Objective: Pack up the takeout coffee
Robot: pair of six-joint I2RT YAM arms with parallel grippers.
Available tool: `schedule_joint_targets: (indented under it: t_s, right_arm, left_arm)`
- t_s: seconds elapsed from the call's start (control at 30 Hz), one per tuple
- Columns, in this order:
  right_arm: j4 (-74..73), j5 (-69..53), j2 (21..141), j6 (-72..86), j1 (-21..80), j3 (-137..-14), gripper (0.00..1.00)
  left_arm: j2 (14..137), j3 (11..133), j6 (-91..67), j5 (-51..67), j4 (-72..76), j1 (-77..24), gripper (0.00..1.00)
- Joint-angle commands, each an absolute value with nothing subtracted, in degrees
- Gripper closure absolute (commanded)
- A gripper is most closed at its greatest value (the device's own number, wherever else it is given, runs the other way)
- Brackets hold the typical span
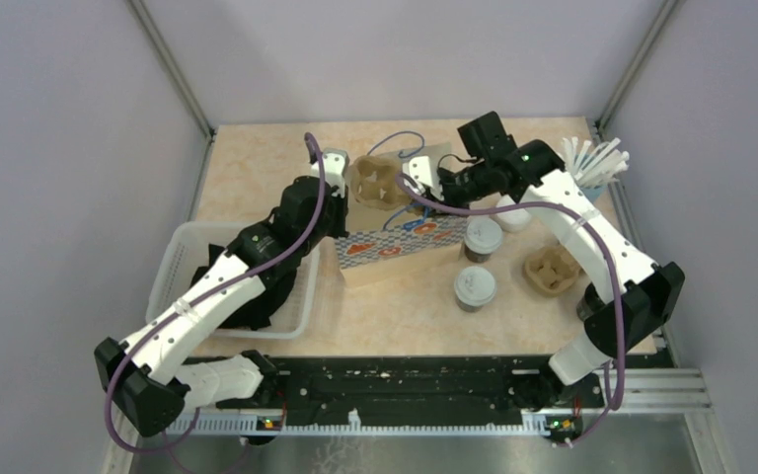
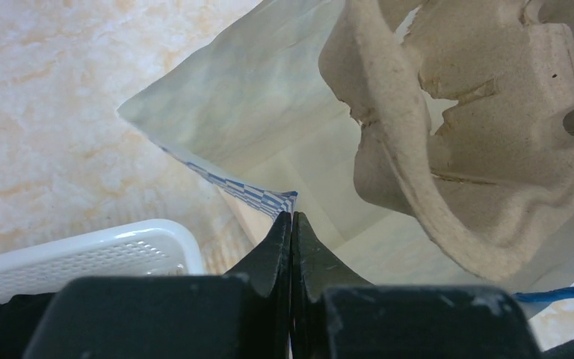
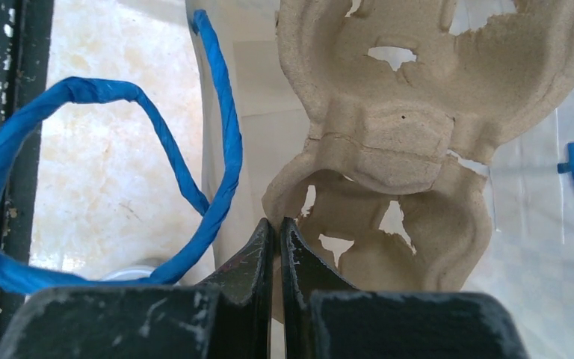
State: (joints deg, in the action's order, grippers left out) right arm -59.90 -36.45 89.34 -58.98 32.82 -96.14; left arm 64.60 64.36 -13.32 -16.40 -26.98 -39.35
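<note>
Two takeout coffee cups with dark sides and pale lids stand on the table right of the bag, one (image 1: 483, 238) behind the other (image 1: 475, 286). Neither gripper touches them. The patterned paper bag (image 1: 400, 247) stands open in the middle. My left gripper (image 2: 291, 218) is shut on the bag's chequered rim (image 2: 254, 196) at its left side. My right gripper (image 3: 278, 222) is shut on the edge of a brown cardboard cup carrier (image 3: 403, 142), which hangs in the bag's mouth (image 1: 380, 183). The bag's blue cord handle (image 3: 157, 127) loops to the left of the right gripper.
A second cardboard carrier (image 1: 551, 271) lies right of the cups. A white rounded object (image 1: 513, 213) sits behind them. A cup of white stirrers (image 1: 592, 163) stands at the back right. A white basket (image 1: 180, 259) holding something black sits at the left, under my left arm.
</note>
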Motion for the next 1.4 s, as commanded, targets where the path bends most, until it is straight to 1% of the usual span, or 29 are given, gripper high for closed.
schedule_joint_targets:
  t_s: [0.0,0.23,0.27,0.3,0.33,0.37,0.43,0.47,0.5,0.6,0.67,0.73,0.77,0.8,0.9,1.0,1.07,1.13,1.23,1.33,1.37]
  right_arm:
    - [-62.0,-31.71,90.01,-60.82,34.29,-99.57,1.0]
    - [-62.57,-26.75,90.09,-60.57,36.73,-100.01,1.0]
    - [-62.38,-26.08,90.12,-59.89,36.97,-99.86,0.98]
    - [-62.12,-25.56,90.22,-59.07,37.29,-99.85,0.89]
    - [-61.07,-24.81,90.1,-56.81,37.69,-99.8,0.78]
    - [-59.83,-24.16,89.85,-54.34,38.14,-99.81,0.64]
    - [-57.58,-23.68,88.47,-50.31,38.89,-99.74,0.33]
    - [-56.41,-23.74,87.64,-47.83,39.1,-99.25,0.28]
    - [-55.31,-24.52,86.57,-46.33,39.16,-98.63,0.26]
    - [-51.05,-26.92,83.04,-39.8,39.58,-96.31,0.25]
    - [-46.39,-26.69,80.67,-32.87,39.79,-94.04,0.2]
    - [-38.75,-24.04,77.86,-24.16,39.81,-91.59,0.16]
    - [-35.22,-21.32,76.59,-18.66,39.79,-90.66,0.11]
    - [-32.01,-17.19,75.43,-12.77,39.79,-89.87,0.03]
    - [-28.8,-4.82,73.46,5.66,39.79,-90.02,0.01]
    - [-33.9,-0.4,74.33,15.48,39.81,-92.46,0.01]
    - [-40.79,6.04,76.14,21.49,39.76,-95.5,0.01]
    - [-48.66,9.87,79.19,24.57,39.81,-99.59,0.01]
    - [-58.79,9.39,86.24,23.53,39.85,-106.17,0.01]
    - [-68.26,14.77,92.07,26.71,39.84,-112.8,0.02]
    - [-71.01,15.91,93.37,27.9,39.82,-113.65,0.03]
  left_arm:
    - [65.02,66.44,-12.27,-18.95,-25.66,-39.16,0.98]
    - [64.09,65.4,-12.96,-18.27,-26.32,-39.11,0.98]
    - [63.92,65.32,-13.0,-18.15,-26.31,-39.11,0.98]
    - [63.81,65.24,-13.01,-18.14,-26.28,-39.11,0.98]
    - [63.78,65.21,-13.05,-17.97,-26.39,-39.11,0.98]
    - [63.85,65.14,-13.09,-17.88,-26.46,-39.11,0.98]
    - [63.9,65.04,-13.14,-17.45,-26.55,-39.11,0.98]
    - [63.85,65.04,-13.22,-17.42,-26.68,-39.11,0.98]
    - [63.77,64.92,-13.45,-17.51,-26.71,-39.11,0.98]
    - [63.47,64.5,-14.02,-17.49,-26.46,-39.11,0.98]
    - [63.66,64.62,-14.3,-17.39,-26.59,-39.13,0.98]
    - [63.91,64.92,-14.6,-17.41,-27.13,-39.11,0.98]
    - [64.02,64.99,-14.71,-17.37,-27.29,-39.11,0.97]
    - [64.07,65.06,-14.88,-17.35,-27.59,-39.11,0.97]
    - [64.62,65.97,-15.91,-17.58,-28.92,-39.11,0.94]
    - [65.22,66.92,-17.28,-17.24,-30.77,-39.11,0.88]
    - [65.98,67.97,-18.55,-17.45,-32.51,-39.11,0.82]
    - [66.89,69.11,-19.85,-17.64,-34.31,-39.11,0.76]
    - [68.9,71.47,-21.43,-17.95,-37.54,-39.11,0.71]
    - [71.31,74.64,-23.0,-19.07,-41.48,-39.11,0.7]
    - [72.22,75.62,-23.55,-19.53,-42.82,-39.11,0.7]
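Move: The takeout bag's middle lies about 3 cm ahead, 2 cm left and 12 cm below the right hand, which already pinches the cup tray just inside the mouth; the tray's middle is 4 cm ahead, 7 cm left of that hand. One lidded cup stands 15 cm to its right, another 13 cm right and 11 cm back. From the left hand, shut on the bag's near-left top corner, the bag's middle is 6 cm ahead, 13 cm right, 12 cm down. The right fingers, sinking barely 1 cm, open wide and let go of the cup tray into the bag's mouth. The right hand then climbs about 12 cm out of the bag, turning some 75 degrees clockwise, and eases forward 4 cm while dipping again. The left hand keeps the corner pinched almost still, then tips down slightly, sinks 1.5 cm and partly opens its fingers. ##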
